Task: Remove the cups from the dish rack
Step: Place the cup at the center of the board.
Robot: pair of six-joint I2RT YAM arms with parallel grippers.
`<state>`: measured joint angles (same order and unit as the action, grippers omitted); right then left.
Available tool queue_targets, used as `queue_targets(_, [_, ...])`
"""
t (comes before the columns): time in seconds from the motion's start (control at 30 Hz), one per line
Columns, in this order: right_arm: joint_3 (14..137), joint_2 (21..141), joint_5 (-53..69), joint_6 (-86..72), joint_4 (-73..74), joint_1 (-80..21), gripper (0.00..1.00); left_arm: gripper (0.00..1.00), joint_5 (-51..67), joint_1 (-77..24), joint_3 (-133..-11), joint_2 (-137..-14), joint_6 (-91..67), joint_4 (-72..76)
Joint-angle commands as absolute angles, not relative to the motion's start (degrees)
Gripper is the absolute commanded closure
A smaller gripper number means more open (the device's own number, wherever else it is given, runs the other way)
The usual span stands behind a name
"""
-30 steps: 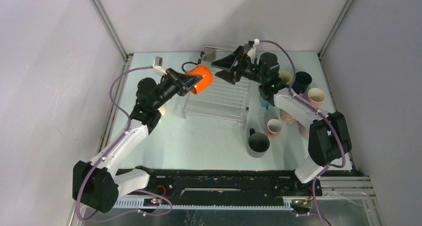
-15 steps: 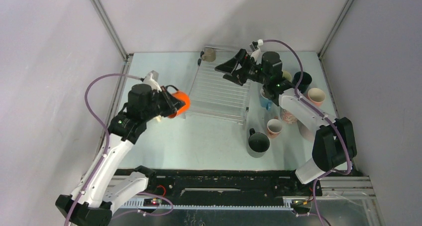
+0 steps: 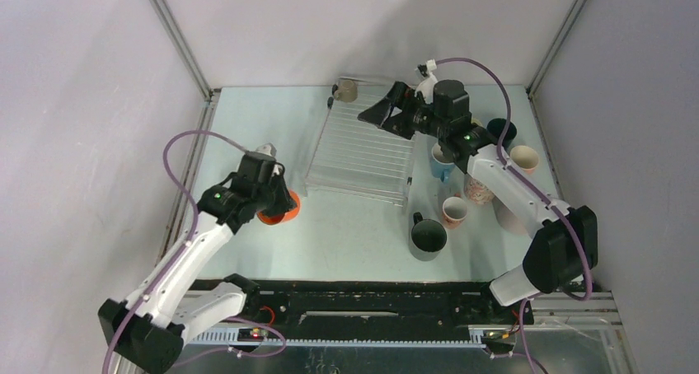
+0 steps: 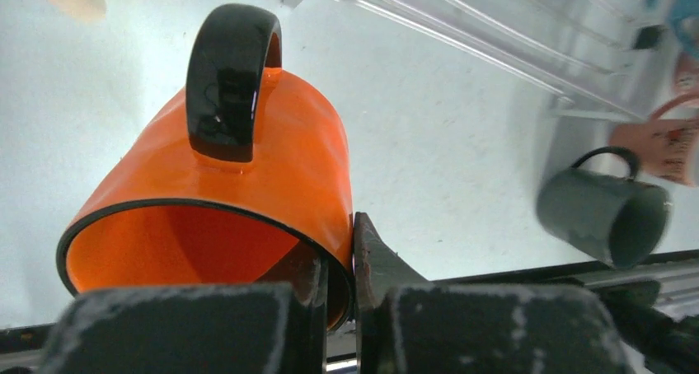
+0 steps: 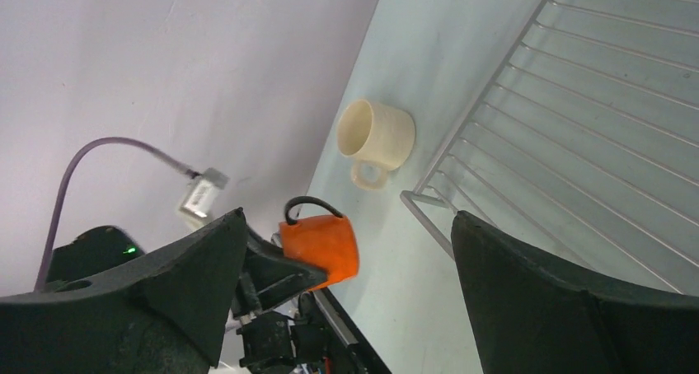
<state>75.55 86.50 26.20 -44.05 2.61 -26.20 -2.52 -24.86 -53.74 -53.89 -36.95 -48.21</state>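
Observation:
My left gripper [image 3: 279, 203] is shut on the rim of an orange cup [image 4: 239, 168] with a black handle: one finger inside, one outside. It holds the cup tilted, low over the table, left of the dish rack's [image 3: 363, 156] near left corner. The orange cup [image 5: 320, 249] also shows in the right wrist view. My right gripper [image 3: 386, 110] hangs open above the rack's far end, with nothing between its fingers. A taupe cup [image 3: 347, 90] stands at the rack's far left corner. The wires I can see carry no cups.
Right of the rack stand several cups: blue [image 3: 441, 161], dark teal [image 3: 500, 132], peach [image 3: 523, 157], speckled [image 3: 476, 191], pink [image 3: 453, 212] and a dark grey mug [image 3: 429, 236]. A cream cup [image 5: 377, 135] stands left of the rack. Walls close in the table's sides.
The left arm has carried the orange cup from the middle of the rack's left edge frontward and down to the table's left side. The right gripper stayed open over the rack, shifting only slightly.

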Motion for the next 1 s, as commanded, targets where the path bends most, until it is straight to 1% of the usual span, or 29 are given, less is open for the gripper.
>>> queue_targets(0.0, [78.12, 83.39, 24.23, -40.37, 5.27, -27.41, 0.0, 1.0, -4.3, -25.49, -51.08, -57.25, -34.77, -45.47])
queue_targets(0.47, [78.08, 81.61, 23.95, -38.07, 9.14, -29.53, 0.0, 0.99, -6.18, -25.49, -49.78, -70.29, -32.23, -41.65])
queue_targets(0.57, [78.13, 81.07, 24.16, -37.6, 9.76, -29.49, 0.0, 0.96, -6.3, -25.49, -50.22, -72.64, -31.86, -41.15])
queue_targets(0.7, [78.1, 80.46, 24.42, -37.29, 10.72, -29.45, 0.0, 0.87, -6.64, -25.49, -51.09, -75.32, -31.23, -41.13])
queue_targets(0.87, [78.12, 78.74, 23.76, -36.37, 13.84, -30.11, 0.0, 0.68, -7.59, -25.44, -51.39, -77.07, -30.43, -40.81])
queue_targets(0.97, [78.09, 77.21, 23.32, -35.77, 16.27, -30.95, 0.0, 0.58, -8.23, -25.42, -51.32, -78.12, -29.89, -40.36])
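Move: The held orange cup is to go onto bare table, its spot some 18 cm below the left gripper, about 4 cm to its left and 1 cm ahead. From that gripper, the cream cup stands roughly 14 cm ahead and 13 cm left, and the rack's near left corner is about 9 cm ahead and 1 cm right, both some 14 cm lower. From the right gripper the spot lies about 15 cm back, 23 cm left and 31 cm down. Bring the left gripper about 11 cm down towards the bare table with the orange cup still pinched by its wall, one finger inside. Tip the fingers some 20 degrees nearer to vertical on the way, then, as the descent runs out, open them partway to let go. Draw the empty, wide-open right gripper back about 4 cm, away from over the rack's far part. ##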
